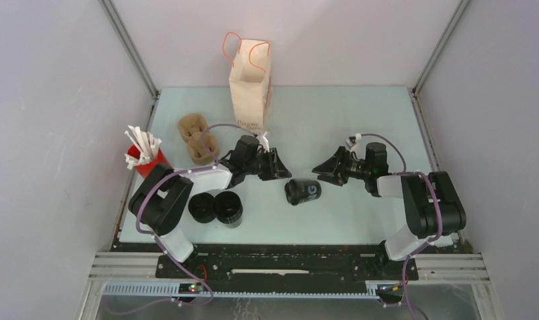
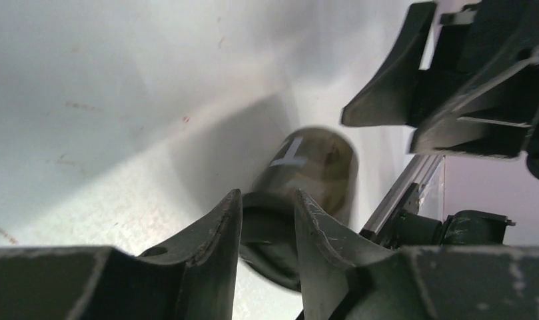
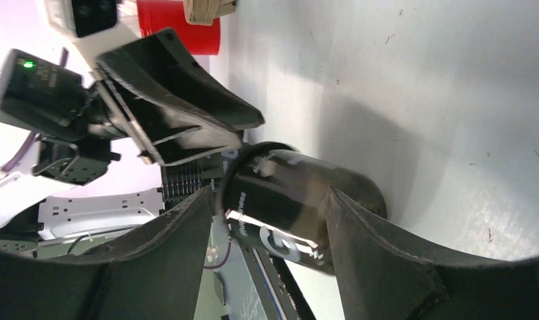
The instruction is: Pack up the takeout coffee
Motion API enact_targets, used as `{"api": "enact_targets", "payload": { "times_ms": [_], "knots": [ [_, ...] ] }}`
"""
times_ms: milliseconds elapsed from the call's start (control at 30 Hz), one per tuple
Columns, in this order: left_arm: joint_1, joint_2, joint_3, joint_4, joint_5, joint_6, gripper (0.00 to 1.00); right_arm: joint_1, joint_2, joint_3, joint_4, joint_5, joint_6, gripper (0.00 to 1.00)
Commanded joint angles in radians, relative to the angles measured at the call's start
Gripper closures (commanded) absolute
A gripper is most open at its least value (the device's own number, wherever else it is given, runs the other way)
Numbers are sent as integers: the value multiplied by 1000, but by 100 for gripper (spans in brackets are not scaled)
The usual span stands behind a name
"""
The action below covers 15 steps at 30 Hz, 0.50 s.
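Note:
One takeout coffee (image 1: 302,191), a black lidded cup with white print, lies on its side on the table between my two grippers. My left gripper (image 1: 280,172) is just up-left of it and open. In the left wrist view the cup (image 2: 313,167) is blurred beyond the fingertips of that gripper (image 2: 267,195), with nothing gripped. My right gripper (image 1: 322,171) is open just up-right of the cup. In the right wrist view the cup (image 3: 293,190) shows past the spread tips of that gripper (image 3: 268,193). Two more black cups (image 1: 216,208) stand upright at the near left.
A paper bag (image 1: 250,87) with orange handles stands open at the back centre. A brown pulp carrier (image 1: 198,139) lies left of it. A red cup with white sticks (image 1: 145,159) stands at the left edge. The grippers face each other closely over the cup.

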Motion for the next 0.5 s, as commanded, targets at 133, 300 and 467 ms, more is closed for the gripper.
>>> {"api": "enact_targets", "payload": {
  "times_ms": [133, 300, 467],
  "knots": [
    [-38, -22, 108, -28, -67, -7, 59, 17, -26, -2, -50, 117, -80, 29],
    [-31, -77, 120, -171, -150, 71, 50, 82, -237, 90, -523, 434, -339, 12],
    [-31, -253, 25, -273, -196, 94, 17, 160, -370, 117, -789, 498, -419, 4]
  ]
}}
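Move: The covered coffee cup has tipped onto its side between the grippers. Its middle is about 5 cm back, 5 cm right and 4 cm below the left hand, or about 5 cm back, 4 cm left and 5 cm below the right. The lid on its left end sits 5 cm back and 2 cm right of the left hand. An open black cup stands about 16 cm left and 10 cm back of the left hand. Lift the left gripper about 2 cm while easing it right, then bring it back left to nearly over where it began, and spread its half-open fingers wider. Dip the right gripper some 2.5 cm, edge it right away from the toppled cup, then raise it most of the way back, tipping its fingers down about 20 degrees and opening them almost fully; grip nothing with either hand. ##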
